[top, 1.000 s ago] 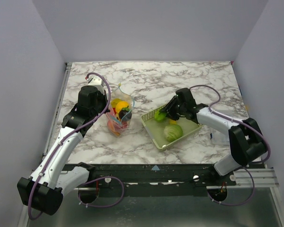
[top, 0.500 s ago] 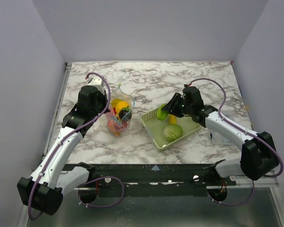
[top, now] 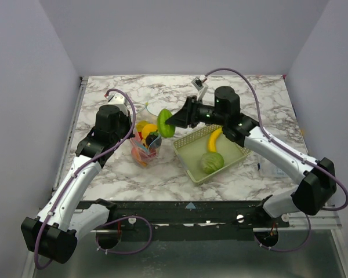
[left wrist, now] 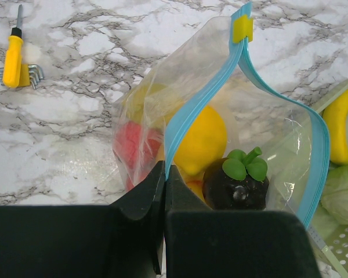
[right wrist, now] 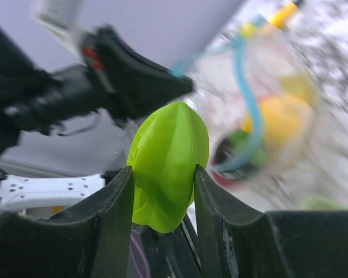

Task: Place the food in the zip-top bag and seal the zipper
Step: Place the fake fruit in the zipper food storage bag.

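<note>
The clear zip-top bag (top: 146, 142) stands open on the marble table, with yellow, red and dark toy food (left wrist: 204, 139) inside. My left gripper (left wrist: 165, 174) is shut on the light-blue zipper (left wrist: 188, 113) strip at the bag's near lip, holding it up. My right gripper (right wrist: 162, 174) is shut on a ridged lime-green toy fruit (top: 165, 122), (right wrist: 169, 162). It hangs in the air just right of the bag's mouth. The bag (right wrist: 261, 116) appears blurred beyond the fruit in the right wrist view.
A yellow-green mesh basket (top: 192, 159) sits right of the bag, holding a green cabbage (top: 211, 162) and a yellow banana (top: 214, 139). A small yellow screwdriver (left wrist: 13, 55) with hex keys lies on the marble left of the bag. Side walls enclose the table.
My right gripper lifted the green fruit out of the basket and carried it left toward the bag's mouth. The left arm and the bag stayed put.
</note>
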Controlling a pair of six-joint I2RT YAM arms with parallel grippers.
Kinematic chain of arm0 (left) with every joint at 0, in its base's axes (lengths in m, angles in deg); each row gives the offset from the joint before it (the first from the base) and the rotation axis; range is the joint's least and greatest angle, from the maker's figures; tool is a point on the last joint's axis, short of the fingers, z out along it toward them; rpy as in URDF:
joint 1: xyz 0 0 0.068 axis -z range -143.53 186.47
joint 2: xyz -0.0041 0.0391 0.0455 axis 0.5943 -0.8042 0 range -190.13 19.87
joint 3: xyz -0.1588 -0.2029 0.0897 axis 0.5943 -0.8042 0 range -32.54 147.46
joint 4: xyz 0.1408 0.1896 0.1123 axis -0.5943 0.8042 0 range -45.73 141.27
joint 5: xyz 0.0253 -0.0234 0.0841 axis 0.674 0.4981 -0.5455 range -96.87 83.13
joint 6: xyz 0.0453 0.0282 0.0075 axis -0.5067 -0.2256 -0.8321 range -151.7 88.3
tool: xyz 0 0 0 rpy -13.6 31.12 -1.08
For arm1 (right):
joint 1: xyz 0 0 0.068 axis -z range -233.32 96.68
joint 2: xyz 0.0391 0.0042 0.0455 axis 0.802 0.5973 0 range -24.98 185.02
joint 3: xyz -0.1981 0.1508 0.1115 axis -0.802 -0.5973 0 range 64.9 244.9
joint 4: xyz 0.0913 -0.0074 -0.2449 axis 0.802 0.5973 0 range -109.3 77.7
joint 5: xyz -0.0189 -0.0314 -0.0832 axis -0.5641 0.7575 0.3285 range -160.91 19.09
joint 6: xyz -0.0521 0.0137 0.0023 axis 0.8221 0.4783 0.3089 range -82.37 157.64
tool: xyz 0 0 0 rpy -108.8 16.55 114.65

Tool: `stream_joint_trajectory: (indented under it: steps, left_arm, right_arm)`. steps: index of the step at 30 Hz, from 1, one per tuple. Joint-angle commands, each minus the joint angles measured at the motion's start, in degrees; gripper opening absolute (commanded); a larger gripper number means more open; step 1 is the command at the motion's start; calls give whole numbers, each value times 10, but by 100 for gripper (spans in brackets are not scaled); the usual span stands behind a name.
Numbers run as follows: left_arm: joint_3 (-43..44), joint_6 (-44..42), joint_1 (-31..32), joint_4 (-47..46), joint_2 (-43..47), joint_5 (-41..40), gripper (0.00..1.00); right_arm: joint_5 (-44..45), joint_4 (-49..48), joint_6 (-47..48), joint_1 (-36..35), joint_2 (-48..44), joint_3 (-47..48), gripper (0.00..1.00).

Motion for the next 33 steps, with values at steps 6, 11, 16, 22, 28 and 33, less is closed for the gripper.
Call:
stream_joint_trajectory:
  steps: [6,11,16,22,28,33]
  left_arm:
    - [-3,3,-5,-8,6,5,0]
    - [-2,3,-6,-8,10,7,0]
    - [-2,5,-7,-9,11,13,0]
    - [-2,5,-8,-9,10,12,0]
    - [-3,4,-9,-9,8,8,0]
    - [-4,4,-9,-10,7,5,0]
  right_arm:
    - [47,-6,3,-72,153,177,18]
    - [119,36,30,-89,181,199,21]
    - [140,55,42,-95,203,213,31]
    - [140,67,41,-109,225,244,59]
    - [162,100,38,-109,221,265,69]
    - [220,145,51,-110,178,246,69]
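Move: The green pepper is already in the right fingers; the open bag it is going to has its middle about 9 cm to that hand's left, 2 cm ahead and 15 cm below. In the bag, the yellow mango lies roughly 9 cm left, 4 ahead and 14 below the right hand, the dark eggplant some 7 left, 1 back and 15 below. For the left hand, shut on the rim, the bag's middle is about 7 cm ahead, 7 right and 10 below. The green pepper is carried about 10 cm to the left and some 4 cm forward by the right hand, arching up a little at first, then sinking about 6 cm from that crest to over the bag's mouth. There the hand nearly stops and its fingers open, letting go of the pepper. The left fingers keep their pinch on the rim, holding the mouth open. ##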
